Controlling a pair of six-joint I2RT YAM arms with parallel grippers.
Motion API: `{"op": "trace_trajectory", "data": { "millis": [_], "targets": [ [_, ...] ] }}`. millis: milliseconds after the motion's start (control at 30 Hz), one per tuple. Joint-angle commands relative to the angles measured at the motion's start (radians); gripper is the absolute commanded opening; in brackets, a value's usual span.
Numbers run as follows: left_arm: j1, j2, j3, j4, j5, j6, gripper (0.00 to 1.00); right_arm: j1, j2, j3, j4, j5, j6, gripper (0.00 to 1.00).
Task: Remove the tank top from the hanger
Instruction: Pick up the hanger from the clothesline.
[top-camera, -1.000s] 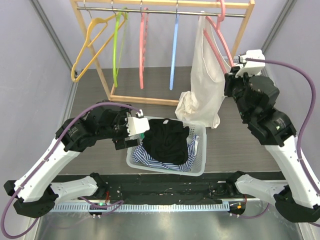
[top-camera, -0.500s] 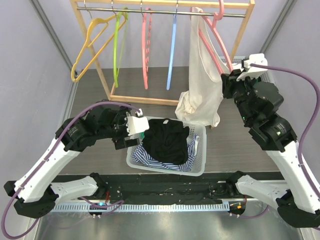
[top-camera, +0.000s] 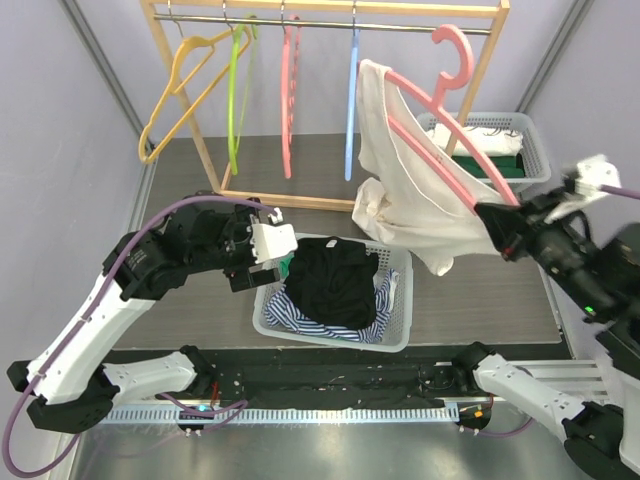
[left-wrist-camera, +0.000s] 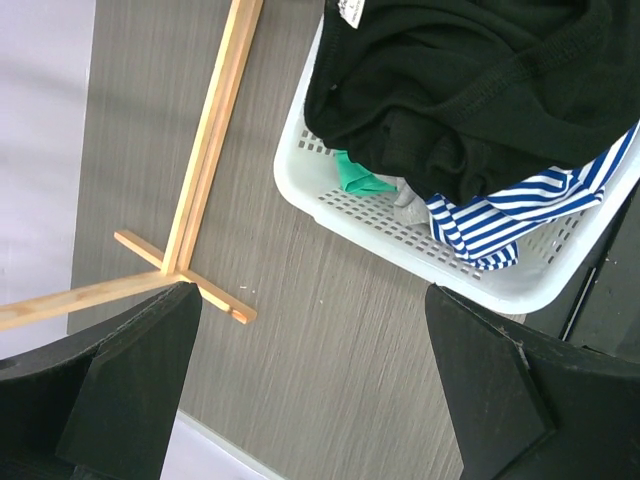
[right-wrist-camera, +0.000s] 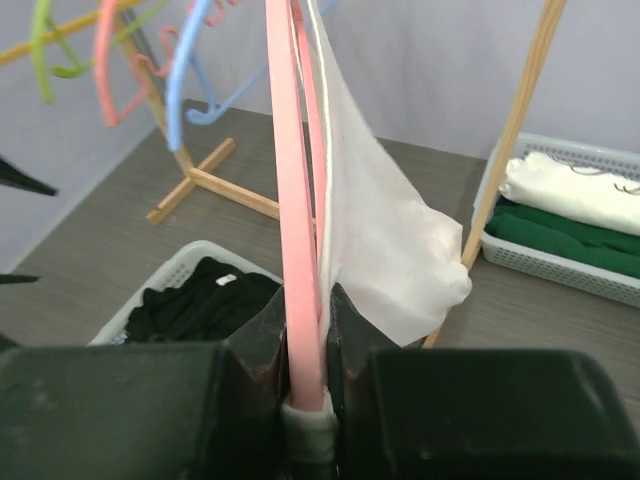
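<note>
The white tank top (top-camera: 410, 190) hangs on a pink hanger (top-camera: 450, 120) that is off the rail and tilted, its hook (top-camera: 455, 50) in the air below the rail's right end. My right gripper (top-camera: 505, 238) is shut on the hanger's lower end, right of the white basket. In the right wrist view the pink hanger (right-wrist-camera: 300, 230) runs up from between the shut fingers of the right gripper (right-wrist-camera: 305, 335), with the tank top (right-wrist-camera: 395, 250) draped to its right. My left gripper (left-wrist-camera: 310, 390) stands open over bare floor, left of the basket (left-wrist-camera: 400, 240), holding nothing.
A wooden rack (top-camera: 210, 150) carries yellow (top-camera: 180, 80), green (top-camera: 235, 90), pink (top-camera: 288, 90) and blue (top-camera: 350, 100) hangers. The white basket (top-camera: 395, 335) holds black and striped clothes. A second basket (top-camera: 535, 150) at back right holds white and green folded clothes. The rack's foot (left-wrist-camera: 195, 200) lies near my left gripper.
My right arm has swung back and to the right, lifting the pink hanger with the tank top off the rail and tilting it. The left arm has hardly moved.
</note>
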Motion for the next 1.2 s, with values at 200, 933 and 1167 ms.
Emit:
{"op": "trace_trajectory", "data": {
  "millis": [200, 933, 1167],
  "targets": [
    [0.034, -0.001, 0.055, 0.024, 0.040, -0.024, 1.00, 0.001, 0.107, 0.490, 0.112, -0.314, 0.014, 0.01],
    [0.069, -0.060, 0.160, -0.034, 0.109, -0.012, 1.00, 0.001, 0.222, 0.457, 0.136, -0.650, 0.089, 0.01],
    [0.075, -0.159, 0.283, -0.074, 0.149, 0.031, 1.00, 0.001, 0.116, 0.142, 0.004, -0.708, 0.041, 0.01]
  ]
}}
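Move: Held at one end in the right fingers, the pink hanger with the cream tank top is already off the rail. The open left gripper lies about 42 cm to the right hand's left, 2 cm ahead and 16 cm lower; the laundry basket is some 26 cm left, 6 cm ahead and 40 cm below, and the blue hanger 24 cm left, 20 cm ahead at similar height. From the left hand, the pink hanger's free end is 27 cm ahead, 23 cm right and 15 cm higher. Keeping its grip on the hanger's end, the right hand lifts about 16 cm while drawing back 11 cm from the rail, its fingers tipping upward, then carries left some 10 cm and sinks again, levelling off. It turns counter-clockwise throughout, bringing the free end round towards the left gripper. Late on, the left hand rises about 8 cm, fingers still wide open, easing slightly back and left. ##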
